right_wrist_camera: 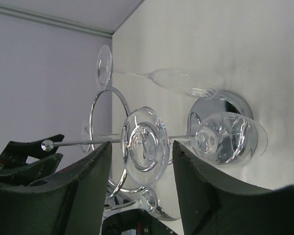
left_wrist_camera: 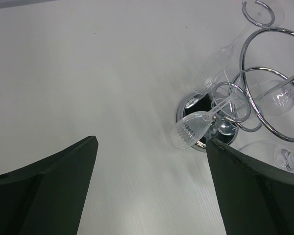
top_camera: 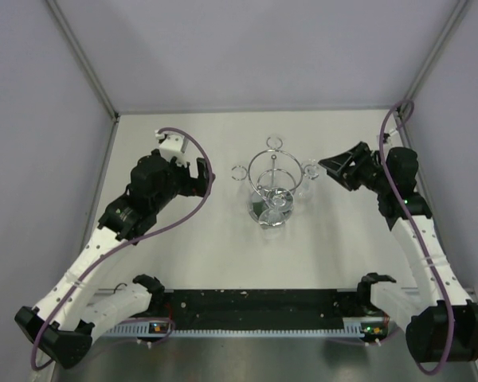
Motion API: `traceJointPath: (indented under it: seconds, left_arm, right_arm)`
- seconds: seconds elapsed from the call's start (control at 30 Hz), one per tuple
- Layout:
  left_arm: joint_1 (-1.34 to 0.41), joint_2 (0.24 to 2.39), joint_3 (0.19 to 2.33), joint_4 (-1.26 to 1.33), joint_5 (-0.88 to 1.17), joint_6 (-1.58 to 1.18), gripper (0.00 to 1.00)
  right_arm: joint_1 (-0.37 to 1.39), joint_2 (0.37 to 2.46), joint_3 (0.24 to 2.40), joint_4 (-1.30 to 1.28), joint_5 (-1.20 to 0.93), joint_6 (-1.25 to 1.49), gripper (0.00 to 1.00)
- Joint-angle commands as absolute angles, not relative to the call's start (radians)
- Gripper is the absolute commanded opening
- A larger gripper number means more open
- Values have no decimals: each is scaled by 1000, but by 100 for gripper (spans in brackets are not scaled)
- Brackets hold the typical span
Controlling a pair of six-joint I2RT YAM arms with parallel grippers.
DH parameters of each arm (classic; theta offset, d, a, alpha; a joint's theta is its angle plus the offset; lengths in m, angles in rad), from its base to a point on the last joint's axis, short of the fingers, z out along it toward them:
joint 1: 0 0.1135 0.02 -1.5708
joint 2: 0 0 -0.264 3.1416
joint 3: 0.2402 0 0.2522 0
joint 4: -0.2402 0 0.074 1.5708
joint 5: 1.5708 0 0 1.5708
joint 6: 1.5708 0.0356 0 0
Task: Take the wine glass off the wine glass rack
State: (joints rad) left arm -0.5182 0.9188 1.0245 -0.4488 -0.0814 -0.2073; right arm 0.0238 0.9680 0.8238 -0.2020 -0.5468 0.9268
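Observation:
The chrome wine glass rack (top_camera: 272, 188) stands mid-table, with several clear glasses hanging upside down from its ring loops. My right gripper (top_camera: 327, 168) is at the rack's right side. In the right wrist view its jaws (right_wrist_camera: 139, 159) are open and straddle the round foot of a wine glass (right_wrist_camera: 144, 147), with a small gap on each side. That glass's bowl (right_wrist_camera: 231, 139) hangs toward the mirrored base (right_wrist_camera: 224, 104). My left gripper (top_camera: 205, 176) is wide open to the left of the rack and holds nothing (left_wrist_camera: 151, 143). A ribbed glass (left_wrist_camera: 190, 130) hangs just beyond its right finger.
Another glass (right_wrist_camera: 186, 81) hangs on the rack's far side, its foot (right_wrist_camera: 104, 68) in a loop. More glasses (left_wrist_camera: 277, 98) crowd the chrome hoops (left_wrist_camera: 264, 44). Grey walls enclose the white table (top_camera: 183, 263). The arms' black base rail (top_camera: 259, 302) runs along the near edge.

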Motion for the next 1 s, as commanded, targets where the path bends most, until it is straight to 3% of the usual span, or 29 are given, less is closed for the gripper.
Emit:
traceJointPath:
  seconds: [0.0,0.47,0.7,0.9,0.97]
  left_arm:
    - [-522,907,1023,-413,-69,-199,98]
    - [-522,907,1022,-413,-71,-199,98]
    - [-522,910,1023,-413,-68,-199,98]
    - [-522,911,1023,-413,-66,-201,98]
    - [-522,913,1023,-411,-66,-201,98]
  right_arm:
    - [18,951,813,-153,-577,937,52]
    - [20,966,793,-132,-600,962,39]
    - [21,976,778,-112,-615,980,25]
    - [21,988,782,-109,-621,992,3]
    - [21,988,787,-113,-618,994,0]
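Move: The wine glass's foot, on the rack's right-hand hook, is just beyond the right fingertips, roughly 3 cm to the left, 1 cm ahead and 1 cm lower; one finger is above it and one below. The rack's top ring is centred about 13 cm to the left, level ahead; the far glass's foot is some 13 cm left and 8 cm farther out. From the left hand, the same wine glass's foot is around 25 cm to the right and 2 cm ahead, about 3 cm lower. Sinking a little over 1 cm and edging left by just under 1 cm, the right hand settles at the wine glass's foot with hardly any wrist turn. Meanwhile its fingers go steadily from half open to nearly shut, pinching the thin foot from above and below at its near side. ##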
